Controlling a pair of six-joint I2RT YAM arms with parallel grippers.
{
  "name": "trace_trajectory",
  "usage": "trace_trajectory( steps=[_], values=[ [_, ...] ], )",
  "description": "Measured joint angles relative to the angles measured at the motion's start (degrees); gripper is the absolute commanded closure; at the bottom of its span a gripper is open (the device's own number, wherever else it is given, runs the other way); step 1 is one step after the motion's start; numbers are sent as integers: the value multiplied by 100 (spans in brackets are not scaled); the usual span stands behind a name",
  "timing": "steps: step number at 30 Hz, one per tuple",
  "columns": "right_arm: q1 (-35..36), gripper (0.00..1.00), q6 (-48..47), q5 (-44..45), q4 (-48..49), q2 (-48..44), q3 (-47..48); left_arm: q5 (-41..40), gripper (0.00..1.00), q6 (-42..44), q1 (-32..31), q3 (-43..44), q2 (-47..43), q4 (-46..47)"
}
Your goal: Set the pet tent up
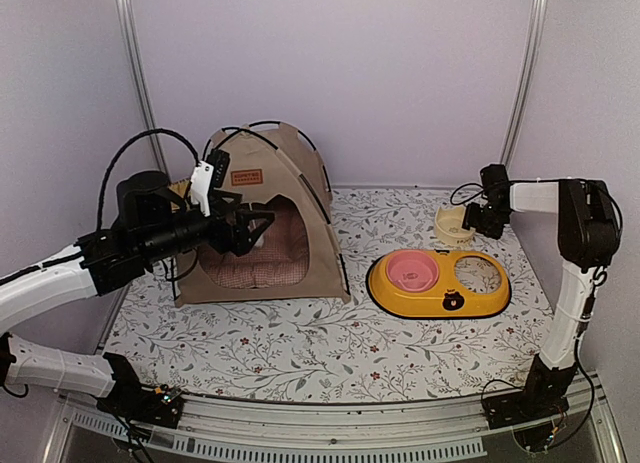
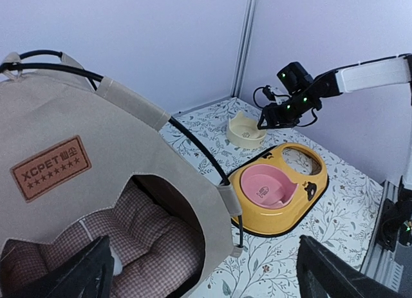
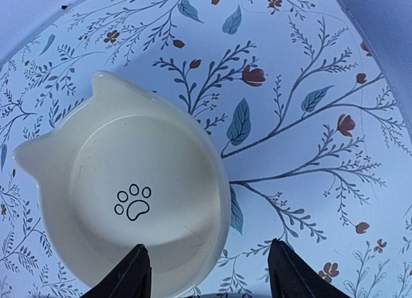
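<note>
The pet tent stands erected at the back left, beige with black poles crossing over its top and a brown label patch on the front. A pink checked cushion lies inside its arched doorway. My left gripper hovers just in front of that doorway, wide open and holding nothing; in the left wrist view the left gripper frames the tent's front right corner. My right gripper is far from the tent at the back right, open, with one finger over a cream bowl and the other outside its rim.
A yellow feeder tray with a pink bowl and an empty round hole sits right of the tent. The cream cat-eared bowl lies behind it. Walls close in at the back and on both sides of the floral mat.
</note>
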Motion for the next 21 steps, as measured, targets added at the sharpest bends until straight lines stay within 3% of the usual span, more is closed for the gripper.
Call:
trace_trajectory(
  steps=[6, 15, 21],
  values=[
    [-4, 52, 24, -186, 48, 413, 210, -87, 1, -72, 0, -160, -37, -61],
    [-48, 84, 114, -337, 170, 573, 236, -127, 1, -136, 0, -184, -133, -98],
    [-96, 95, 111, -361, 168, 573, 236, -146, 1, -168, 0, -236, -133, -101]
  ],
)
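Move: The cream bowl sits just off the right fingertips: its middle is about 5 cm to the left, 3 cm ahead and some 5 cm below, with its right-hand wall nearly beneath the gap. The yellow holder's middle is roughly 16 cm back and 16 cm left, and the pink bowl in it about 12 cm back and 20 cm left, both a little lower than the fingers. From the left hand the cream bowl is around 60 cm right, 28 cm ahead and 30 cm down. Down about 3 cm and roughly 1 cm forward, the right hand sinks its already half-closing fingers astride the near right wall of the cream bowl, one finger inside and one outside. It then holds its height, pointing steeply down, while the fingers close nearly shut and pinch the rim. ##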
